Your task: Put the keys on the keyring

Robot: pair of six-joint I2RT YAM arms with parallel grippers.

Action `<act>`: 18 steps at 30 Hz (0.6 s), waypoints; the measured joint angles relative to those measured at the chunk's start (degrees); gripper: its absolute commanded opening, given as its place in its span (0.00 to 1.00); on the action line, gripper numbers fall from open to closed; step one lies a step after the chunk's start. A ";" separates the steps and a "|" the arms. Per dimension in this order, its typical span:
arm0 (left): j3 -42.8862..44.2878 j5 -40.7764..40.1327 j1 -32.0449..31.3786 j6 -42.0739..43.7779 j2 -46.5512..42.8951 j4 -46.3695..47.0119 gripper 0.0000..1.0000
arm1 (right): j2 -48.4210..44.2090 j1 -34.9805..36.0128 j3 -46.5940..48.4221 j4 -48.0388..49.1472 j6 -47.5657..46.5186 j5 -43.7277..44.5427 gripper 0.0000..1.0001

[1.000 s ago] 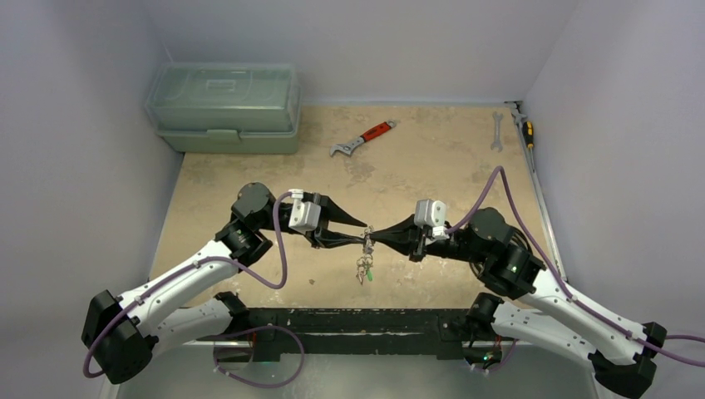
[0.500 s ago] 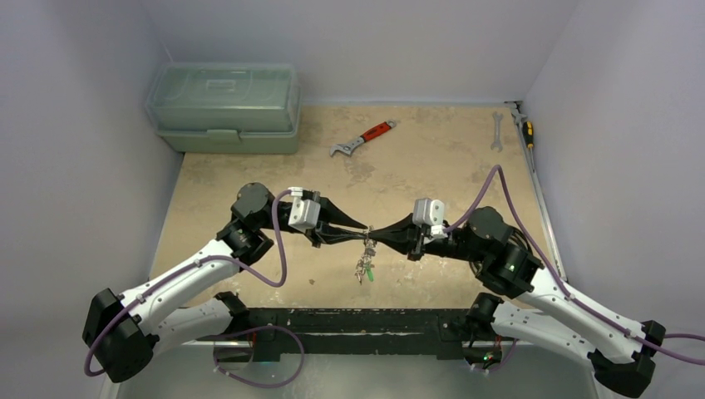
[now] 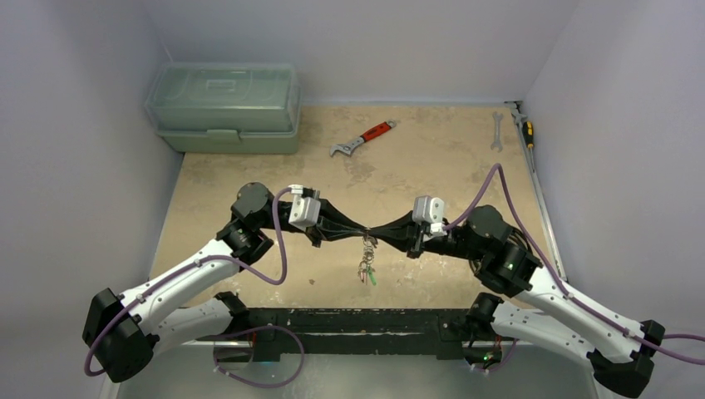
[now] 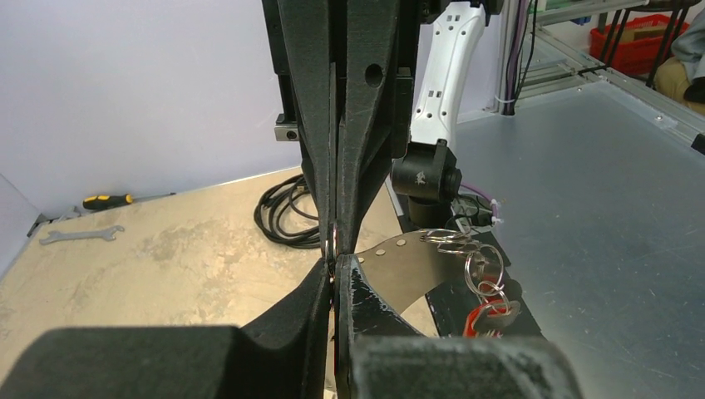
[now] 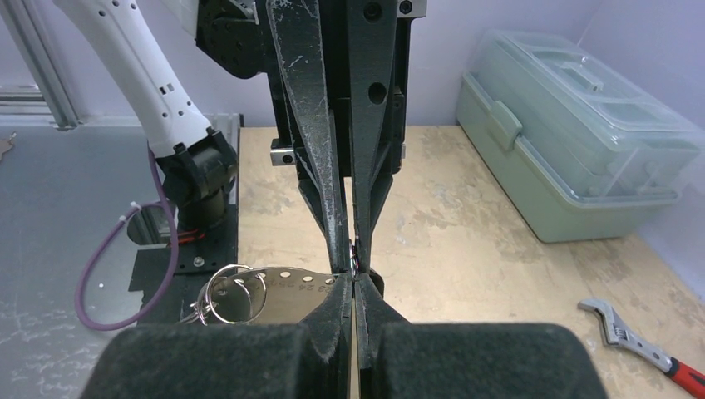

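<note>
Over the middle of the table my left gripper (image 3: 363,233) and right gripper (image 3: 375,234) meet tip to tip, both shut. Each pinches the thin silvery keyring (image 4: 334,244) at the top of the bunch; the exact spot held is hidden between the pads. A flat silver plate with holes (image 4: 397,268) and small linked rings (image 5: 229,291) hang from it toward the near edge. The keys (image 3: 366,268) dangle below the tips, one with a red tag (image 4: 486,314), one with a green tag (image 3: 372,279).
A pale green toolbox (image 3: 224,106) stands at the back left. A red-handled wrench (image 3: 363,139) lies at the back centre, with a silver spanner (image 3: 497,130) and a yellow-handled screwdriver (image 3: 524,126) at the back right. Black cable (image 4: 287,212) is coiled by the right arm's base.
My left gripper's fingers have closed from partly open to shut on the top of the bunch. The meeting point of both grippers has stayed in place; the keys still hang below.
</note>
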 measured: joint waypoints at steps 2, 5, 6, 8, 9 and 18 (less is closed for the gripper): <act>0.00 -0.39 0.00 -0.42 0.00 -0.02 0.00 | 0.02 -0.02 0.00 0.09 0.00 0.00 0.00; 0.00 -1.14 0.00 -0.63 -0.22 -0.13 0.00 | 0.13 -0.07 0.00 0.42 0.00 0.07 0.00; 0.00 -1.49 -0.02 -0.63 -0.35 -0.28 0.00 | 0.35 -0.07 0.00 0.48 0.00 0.13 0.02; 0.00 -2.27 -0.02 -0.52 -0.68 -0.94 0.00 | 0.44 -0.07 0.00 0.61 0.02 0.44 0.08; 0.00 -2.71 -0.02 -0.35 -0.79 -1.29 0.00 | 0.52 -0.07 0.00 0.59 0.04 0.63 0.12; 0.00 -7.67 -0.13 3.10 -1.64 -5.95 0.00 | 1.14 -0.02 0.76 -2.03 0.02 3.37 0.31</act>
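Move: Between the two fingertips, which meet nose to nose, a small split ring at the keyring plate's edge lies practically at each hand point. The keyring plate's middle is some 5 cm back from the left hand, sideways level with it and about 5 cm below. The green-tagged key hangs lower, roughly 7 cm back of that hand and 9 cm below, also with little sideways offset. Both grippers are already shut. Keeping its pinch on the small ring, the left hand eases about 2 cm forward, dipping slightly towards the end, and swings its fingertips forward some 10 degrees counter-clockwise. The right hand drifts forward about 1 cm and down nearly as much, and midway starts spreading its fingers to roughly a quarter open, giving up its pinch at the ring and the plate's edge while staying right beside the left tips. ##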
